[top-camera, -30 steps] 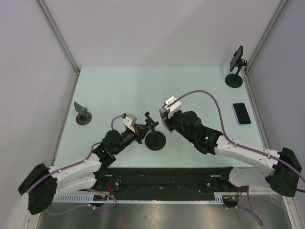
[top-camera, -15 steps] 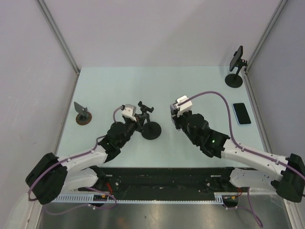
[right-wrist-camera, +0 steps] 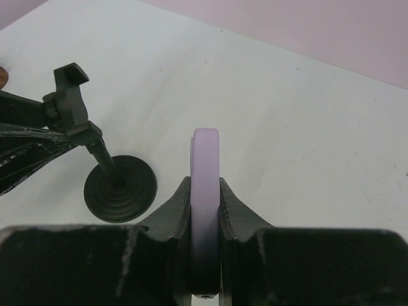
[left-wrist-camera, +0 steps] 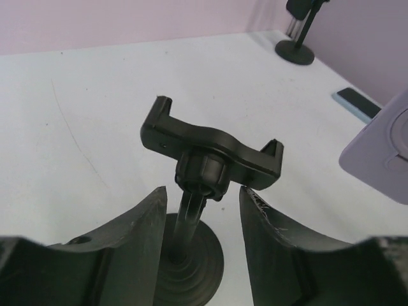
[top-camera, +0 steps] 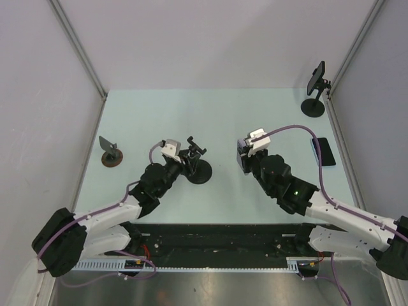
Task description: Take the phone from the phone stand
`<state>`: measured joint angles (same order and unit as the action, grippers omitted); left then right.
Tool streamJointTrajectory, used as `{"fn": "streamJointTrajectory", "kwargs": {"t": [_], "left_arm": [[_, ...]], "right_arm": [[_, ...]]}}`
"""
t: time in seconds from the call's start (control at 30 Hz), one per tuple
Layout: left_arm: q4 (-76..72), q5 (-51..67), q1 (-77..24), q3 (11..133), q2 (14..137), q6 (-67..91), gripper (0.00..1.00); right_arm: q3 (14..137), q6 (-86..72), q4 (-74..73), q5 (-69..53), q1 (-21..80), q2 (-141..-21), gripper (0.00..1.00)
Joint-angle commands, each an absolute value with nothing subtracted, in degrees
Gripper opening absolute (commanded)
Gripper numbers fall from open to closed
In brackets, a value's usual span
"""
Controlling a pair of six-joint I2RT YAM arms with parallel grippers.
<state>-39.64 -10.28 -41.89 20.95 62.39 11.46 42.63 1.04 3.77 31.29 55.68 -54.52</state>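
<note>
The black phone stand (top-camera: 198, 171) stands on its round base mid-table, and its clamp (left-wrist-camera: 210, 148) is empty. My left gripper (top-camera: 183, 162) is open, with a finger on either side of the stand's stem (left-wrist-camera: 190, 213) and a gap to each. In the left wrist view the left gripper (left-wrist-camera: 203, 194) sits just below the clamp. The phone (right-wrist-camera: 205, 150), in a lilac case, is held edge-on in my shut right gripper (right-wrist-camera: 204, 183). The right gripper (top-camera: 245, 157) hangs to the right of the stand, apart from it. From above, the gripper hides most of the phone.
A second black stand (top-camera: 314, 95) holding a dark phone is in the back right corner. A blue-cased phone (top-camera: 324, 152) lies flat by the right wall. A small stand on a brown base (top-camera: 112, 155) is at the left. Walls close three sides.
The left gripper has opened off the stand's stem. The stand went from tilted to upright. The right gripper carried the phone rightward, away from the stand.
</note>
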Motion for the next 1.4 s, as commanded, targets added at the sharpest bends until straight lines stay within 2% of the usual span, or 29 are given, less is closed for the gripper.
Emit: {"fn": "streamJointTrajectory", "kwargs": {"t": [0.0, 0.2, 0.4, 0.57, 0.77, 0.93, 1.2, 1.37], "left_arm": [[-40.79, -9.49, -43.06, 20.21, 57.14, 11.34, 0.6], [-34.03, -11.69, -46.48, 20.92, 50.28, 9.94, 0.8], [-29.45, -15.38, -53.15, 24.95, 46.32, 7.48, 0.9], [-28.74, -19.59, -63.08, 31.19, 51.31, 0.28, 0.99], [-28.65, -17.32, -68.73, 38.75, 59.75, -9.75, 1.0], [-28.48, -13.1, -68.73, 42.71, 65.47, -10.37, 1.0], [-28.04, -17.31, -68.73, 46.4, 70.66, -8.18, 1.0], [-28.04, -15.56, -68.73, 47.72, 72.77, -6.51, 1.0]], "right_arm": [[43.51, -0.95, 7.56, 32.52, 55.37, -51.68, 0.0], [43.51, -1.84, 7.47, 32.34, 55.28, -49.49, 0.0], [44.99, -5.97, 5.54, 33.4, 55.02, -47.55, 0.0], [48.07, -10.89, 0.71, 33.58, 54.93, -47.46, 0.0], [50.01, -12.66, -1.76, 30.06, 55.02, -46.14, 0.0], [50.1, -12.22, -1.41, 25.14, 55.2, -45.09, 0.0], [50.1, -10.64, -0.97, 21.62, 56.69, -44.91, 0.0], [50.1, -10.28, -0.88, 20.83, 57.3, -45.26, 0.0]]}}
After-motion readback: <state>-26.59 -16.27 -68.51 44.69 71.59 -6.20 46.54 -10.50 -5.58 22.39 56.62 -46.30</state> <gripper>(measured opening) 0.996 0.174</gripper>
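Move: The phone, upright in the right gripper with its middle about 1 cm ahead and 1 cm to the left of that hand's point, hangs some 16 cm to the left hand's right, roughly level with it fore and aft and about 7 cm higher. The emptied phone stand is still at the left hand's half-open fingertips, its middle about 2 cm ahead, 1 cm right and 5 cm below; from the right hand the stand lies about 17 cm left, 4 cm ahead and 12 cm lower. Up and back off the stand first, then in a sweep about 15 cm to the right, the left hand goes to the phone, its fingers spreading wide and its wrist swinging some 20 degrees clockwise and tipping up, with a small sink at the end. The right hand keeps its grip on the phone, easing back and up about 4 cm each while rolling its left side up. ##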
